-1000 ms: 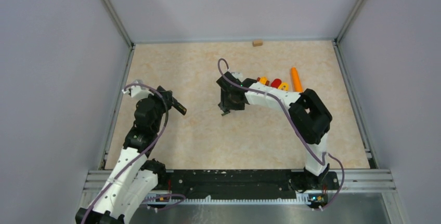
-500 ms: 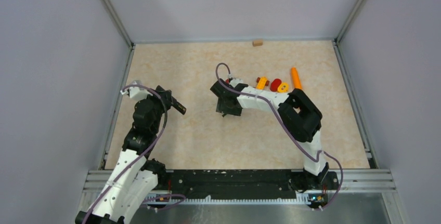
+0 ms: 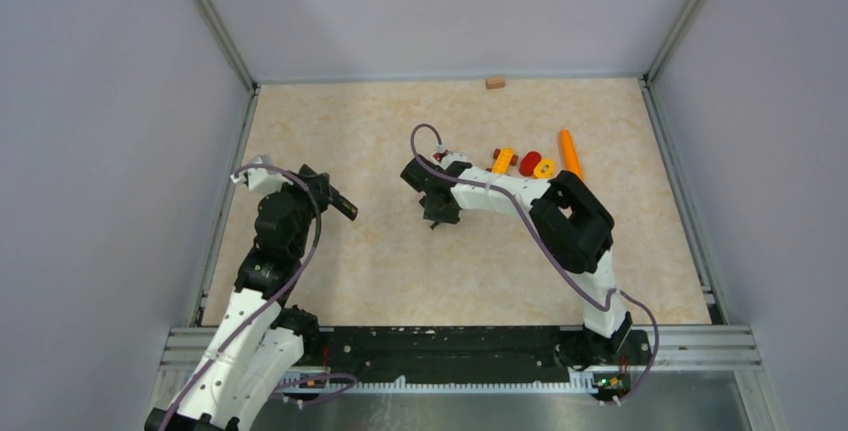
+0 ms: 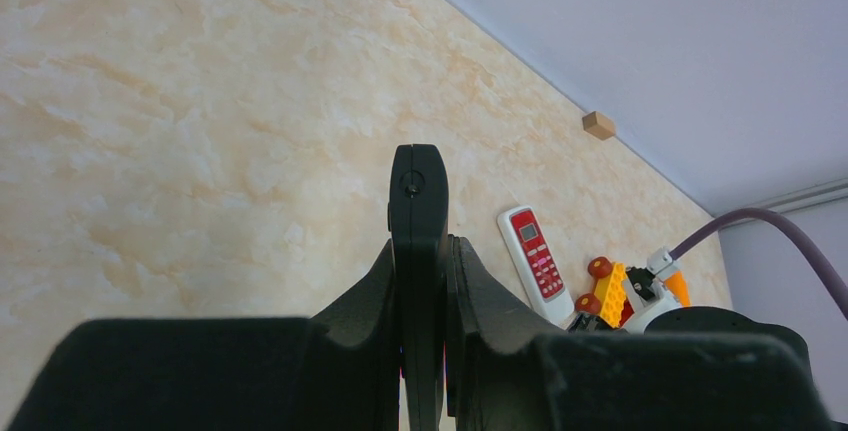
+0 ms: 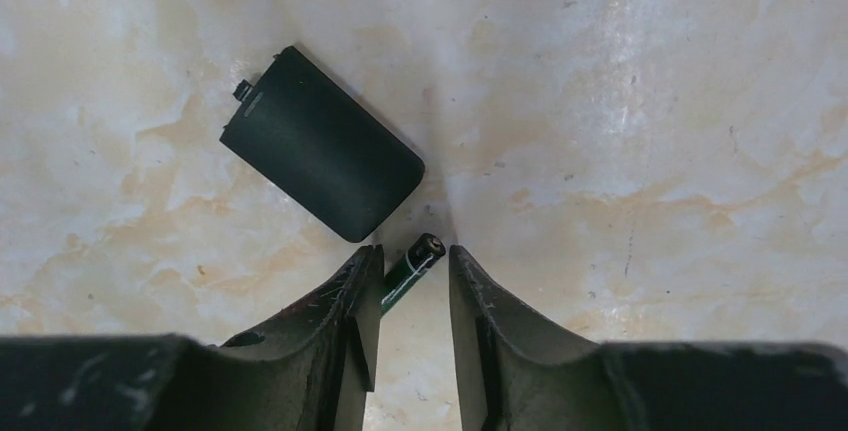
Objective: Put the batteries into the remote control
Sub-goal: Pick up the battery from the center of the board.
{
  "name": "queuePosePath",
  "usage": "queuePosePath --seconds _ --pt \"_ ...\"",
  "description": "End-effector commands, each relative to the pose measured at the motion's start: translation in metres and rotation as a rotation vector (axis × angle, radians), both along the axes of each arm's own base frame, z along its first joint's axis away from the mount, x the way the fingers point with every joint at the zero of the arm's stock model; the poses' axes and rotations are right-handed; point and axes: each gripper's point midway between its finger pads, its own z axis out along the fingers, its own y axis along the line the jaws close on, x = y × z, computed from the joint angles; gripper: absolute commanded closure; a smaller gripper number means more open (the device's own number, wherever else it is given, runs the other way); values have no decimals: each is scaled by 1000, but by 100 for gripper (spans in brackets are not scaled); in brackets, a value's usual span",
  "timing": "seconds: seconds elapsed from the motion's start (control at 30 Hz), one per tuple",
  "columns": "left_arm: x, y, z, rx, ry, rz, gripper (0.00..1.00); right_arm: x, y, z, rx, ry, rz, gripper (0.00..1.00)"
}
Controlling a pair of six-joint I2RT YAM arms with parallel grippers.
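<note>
My left gripper is shut on the slim black remote control, held edge-on above the table; in the top view it juts out of that gripper toward the right. My right gripper is low over the table in the middle. It stands open around one small dark green battery. The battery lies slanted between the fingertips and leans against the left finger. A black battery cover lies flat just beyond the fingertips. Only this one battery shows.
A white remote with a red face lies beside the right arm. Behind it are a yellow wheeled toy block, red and yellow rings and an orange carrot-shaped cone. A small wooden cube sits by the back wall.
The right arm has come down a little and turned slightly, and its jaws have narrowed around the battery. The left arm has not moved.
</note>
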Motion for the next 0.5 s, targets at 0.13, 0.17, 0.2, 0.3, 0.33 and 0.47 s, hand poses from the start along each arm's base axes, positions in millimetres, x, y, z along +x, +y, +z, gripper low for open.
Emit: queuePosePath --seconds 0.13,0.17,0.2,0.3,0.33,0.47 --pt "0 2 19 -12 -66 8 100 -4 0 20 -12 -13 27 72" --pt "0 2 19 -11 -67 8 100 -6 0 19 -15 -7 34 75" --pt "-1 2 19 -13 -68 9 100 -7 0 18 -14 -3 38 77" --pt "-1 2 18 -14 -66 6 100 -9 0 15 -15 11 43 88" --pt "-1 2 17 -16 -66 5 100 -10 0 14 -14 14 46 90" --pt "0 0 17 -15 -64 -3 100 -12 3 12 -6 25 60 92"
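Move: The battery lies between the right hand's half-closed fingers, its middle about 1 cm back from the hand point and 1 cm below, with its front end slanting to the right. The battery cover is roughly 4 cm ahead of this hand and 3 cm to its left; the white remote lies some 12 cm ahead and 2 cm to the right. From the left hand, the battery is about 22 cm to the right, level fore and aft, and 21 cm below. Back and to the right by about 1 cm in all, close over the board, the right hand eases along while its fingers close from about a third open to nearly shut, pinching the battery between the pads. The hand's attitude hardly changes, and the motion dies out as the grip closes. ##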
